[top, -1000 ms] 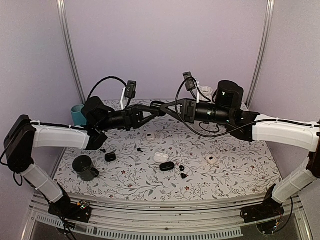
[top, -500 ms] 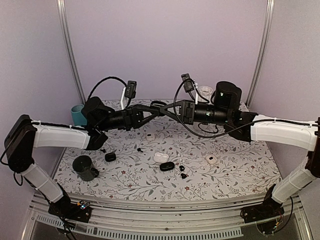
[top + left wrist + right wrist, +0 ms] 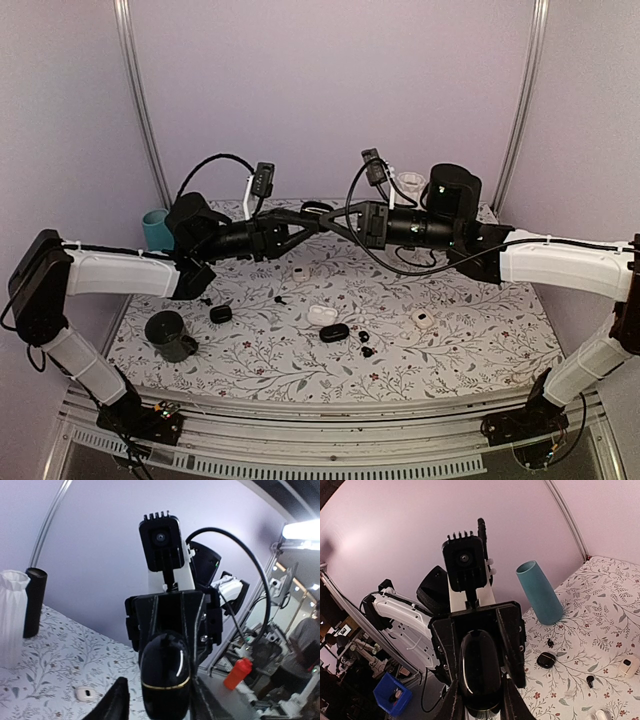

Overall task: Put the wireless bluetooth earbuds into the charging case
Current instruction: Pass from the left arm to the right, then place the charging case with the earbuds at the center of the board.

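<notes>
A glossy black charging case (image 3: 165, 674) with a thin gold seam hangs in mid-air where the two arms meet above the back of the table. My right gripper (image 3: 481, 705) is shut on the case (image 3: 480, 672), both fingers pressed to its sides. The left gripper (image 3: 157, 705) is open around the other end, with a gap showing between one finger (image 3: 115, 704) and the case. From above, the two grippers meet tip to tip (image 3: 322, 222). Tiny black earbuds (image 3: 279, 299) (image 3: 365, 343) (image 3: 590, 681) lie loose on the floral table.
On the table lie other cases: black (image 3: 221, 314) (image 3: 334, 332) and white (image 3: 322, 314) (image 3: 423, 319) (image 3: 299, 271). A dark cup (image 3: 168, 334) stands at front left, a teal cup (image 3: 155, 230) at back left, and a black cylinder (image 3: 455, 190) and white vase (image 3: 11, 615) at back right.
The left gripper's jaws have parted from the case while the right gripper's have closed in on it. Both arms stay nearly where they were.
</notes>
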You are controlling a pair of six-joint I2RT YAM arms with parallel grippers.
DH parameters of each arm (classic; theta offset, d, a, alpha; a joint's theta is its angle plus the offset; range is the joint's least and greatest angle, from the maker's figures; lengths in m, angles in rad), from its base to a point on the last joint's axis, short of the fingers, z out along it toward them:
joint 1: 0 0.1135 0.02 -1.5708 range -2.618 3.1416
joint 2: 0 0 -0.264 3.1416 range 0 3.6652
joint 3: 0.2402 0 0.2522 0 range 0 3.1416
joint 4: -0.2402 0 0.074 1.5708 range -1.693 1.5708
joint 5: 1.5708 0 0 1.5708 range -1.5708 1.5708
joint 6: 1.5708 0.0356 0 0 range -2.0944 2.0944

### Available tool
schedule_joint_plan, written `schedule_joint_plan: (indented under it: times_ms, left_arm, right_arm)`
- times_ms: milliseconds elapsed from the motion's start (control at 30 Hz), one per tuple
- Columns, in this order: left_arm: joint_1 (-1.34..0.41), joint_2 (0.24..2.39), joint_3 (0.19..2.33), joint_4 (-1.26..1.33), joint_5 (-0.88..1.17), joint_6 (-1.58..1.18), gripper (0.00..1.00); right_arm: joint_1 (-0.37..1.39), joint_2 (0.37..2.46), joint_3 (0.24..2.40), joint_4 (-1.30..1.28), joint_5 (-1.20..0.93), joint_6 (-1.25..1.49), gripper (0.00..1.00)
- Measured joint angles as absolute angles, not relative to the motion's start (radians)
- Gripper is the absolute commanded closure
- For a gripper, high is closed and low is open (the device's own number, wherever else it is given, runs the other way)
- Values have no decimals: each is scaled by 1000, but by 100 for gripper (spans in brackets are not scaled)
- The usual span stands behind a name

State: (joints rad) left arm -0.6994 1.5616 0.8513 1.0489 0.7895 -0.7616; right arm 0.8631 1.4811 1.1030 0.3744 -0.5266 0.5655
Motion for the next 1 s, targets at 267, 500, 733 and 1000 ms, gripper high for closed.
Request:
schedule_joint_plan:
  times_ms: [267,500,733,1000]
  left_arm:
    - [-699,1518,832,958,730,-672,6]
    - [-699,1480,794,910,681,-614,4]
    - [-697,1406,788,774,612,-538,4]
    - [-686,1316,790,611,500,-472,4]
  right_arm:
    - [857,1478,1084,375,-487,573,97]
    - [834,1436,1025,370,-442,589,97]
    - [798,1357,939,356,-377,596,97]
    - [759,1285,832,312,-300,622,97]
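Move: The black charging case is between the hands: its middle is about 2 cm left of the right hand's point, and about 2 cm right of the left's. From the right hand, the open white case lies on the table some 4 cm back and 1 cm left, the second black case 8 cm back and 2 cm right, both about 30 cm below. The white vase stands roughly 13 cm ahead, 19 cm right, its middle 20 cm below. Right hand draws the charging case about 8 cm right and 6 down, clear of the left's opening fingers. ##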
